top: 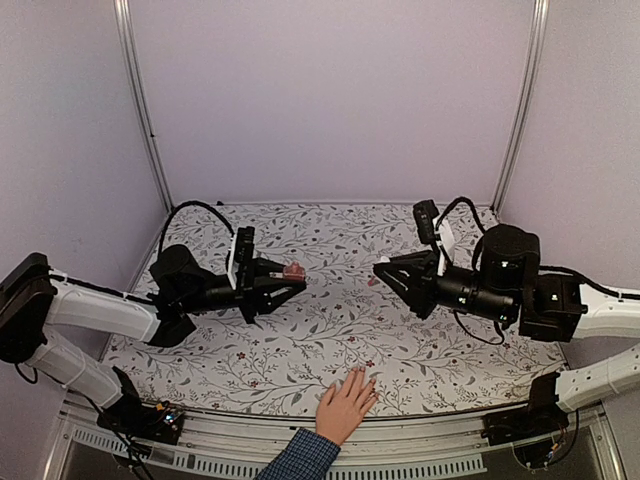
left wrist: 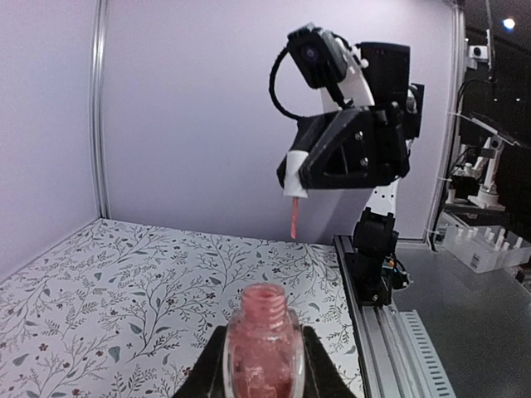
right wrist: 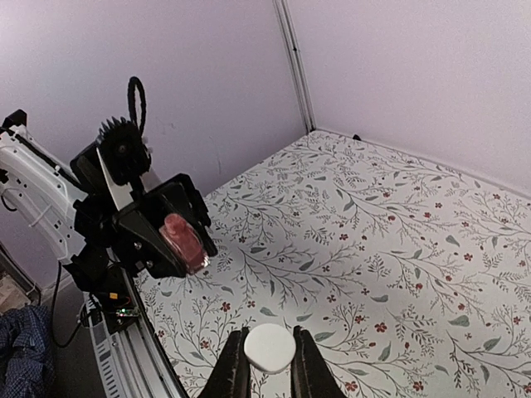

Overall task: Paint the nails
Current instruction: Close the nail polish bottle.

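A light-skinned hand [top: 345, 405] with a blue checked cuff rests flat at the table's near edge, and its nails [top: 358, 374] point away from me, too small to make out. My left gripper [top: 294, 274] is shut on an uncapped pink polish bottle [left wrist: 263, 352], held above the table left of centre. My right gripper [top: 379, 271] faces it from the right, shut on the white cap [right wrist: 269, 348]. A pink-wet brush [left wrist: 293, 222] hangs below the cap. Both grippers hover well beyond the hand, with a gap between bottle and brush.
A floral-patterned cloth [top: 330, 330] covers the table. Pale walls with metal corner posts [top: 145, 110] close in the back and sides. An aluminium rail [top: 250, 440] runs along the near edge, with both arm bases on it.
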Motion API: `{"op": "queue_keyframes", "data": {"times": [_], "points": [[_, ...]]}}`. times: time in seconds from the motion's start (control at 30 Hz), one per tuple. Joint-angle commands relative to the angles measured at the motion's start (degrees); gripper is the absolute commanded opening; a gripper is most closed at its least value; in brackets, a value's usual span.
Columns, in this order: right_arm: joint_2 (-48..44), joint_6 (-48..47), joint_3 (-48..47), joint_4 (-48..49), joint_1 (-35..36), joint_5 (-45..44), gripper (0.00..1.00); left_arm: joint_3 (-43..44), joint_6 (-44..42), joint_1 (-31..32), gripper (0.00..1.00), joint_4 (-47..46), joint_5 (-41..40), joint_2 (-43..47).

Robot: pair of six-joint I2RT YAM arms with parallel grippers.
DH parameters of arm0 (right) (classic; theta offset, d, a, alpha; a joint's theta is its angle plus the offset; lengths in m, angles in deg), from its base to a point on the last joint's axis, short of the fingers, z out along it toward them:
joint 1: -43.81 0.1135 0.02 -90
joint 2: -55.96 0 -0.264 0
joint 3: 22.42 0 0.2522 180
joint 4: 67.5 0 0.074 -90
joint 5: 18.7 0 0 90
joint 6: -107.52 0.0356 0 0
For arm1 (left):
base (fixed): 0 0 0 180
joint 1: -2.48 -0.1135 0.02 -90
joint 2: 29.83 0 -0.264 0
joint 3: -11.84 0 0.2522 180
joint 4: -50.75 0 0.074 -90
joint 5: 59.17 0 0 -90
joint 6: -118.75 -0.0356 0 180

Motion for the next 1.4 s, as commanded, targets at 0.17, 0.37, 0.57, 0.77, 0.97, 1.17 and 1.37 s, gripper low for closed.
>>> {"op": "queue_keyframes", "data": {"times": [0.17, 0.37, 0.57, 0.77, 0.97, 1.17, 1.37], "points": [[3.69, -14.26, -12.70, -5.70, -0.39, 13.37, 0.00, -1.98, -10.78, 5.95, 0.00, 1.76, -4.14, 4.29], [7.12, -19.48, -18.26, -6.96, -0.30, 23.10, 0.00, -3.75, -13.00, 10.12, 0.00, -1.23, -5.42, 4.21], [11.09, -22.25, -21.55, -7.90, -0.16, 30.77, 0.00, -4.39, -13.35, 12.19, 0.00, -4.01, -6.58, 2.93], [14.15, -22.93, -22.09, -8.24, 1.05, 33.65, 0.00, -4.77, -13.22, 13.56, 0.00, -6.97, -7.26, 1.29], [15.39, -23.00, -22.01, -7.02, 1.54, 33.83, 0.00, -4.15, -14.07, 14.49, 0.00, -6.47, -7.22, 0.44], [15.72, -23.04, -22.11, -6.19, 1.61, 34.63, 0.00, -3.60, -14.77, 15.01, 0.00, -5.51, -7.68, -0.44], [15.61, -22.95, -21.64, -5.86, 1.82, 34.34, 0.00, -3.23, -14.95, 14.96, 0.00, -5.51, -7.69, -0.85]]}}
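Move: The right hand still holds the white brush cap, brush hanging below. The pink bottle it must go to, open and gripped in the left fingers, is roughly 14 cm to its left, 1 cm farther out and 3 cm lower; the model hand lies about 9 cm back, 3 cm left and 26 cm below. From the left hand, the brush cap is some 14 cm right, 1 cm back and 3 cm higher. Both hands bring cap and bottle together: the right keeps its grip on the cap and sweeps about 9 cm left and 8 cm back towards the bottle, climbing nearly 8 cm before sinking about 3.5, while its wrist turns some 40 degrees counter-clockwise until the fingers point almost straight left. The left keeps the bottle pinched and carries it about 7 cm back and 3 cm right towards the brush, rolling it a little so its mouth swings backward, and both hands have nearly stopped with the brush tip hanging just above the open neck, not yet in it. ##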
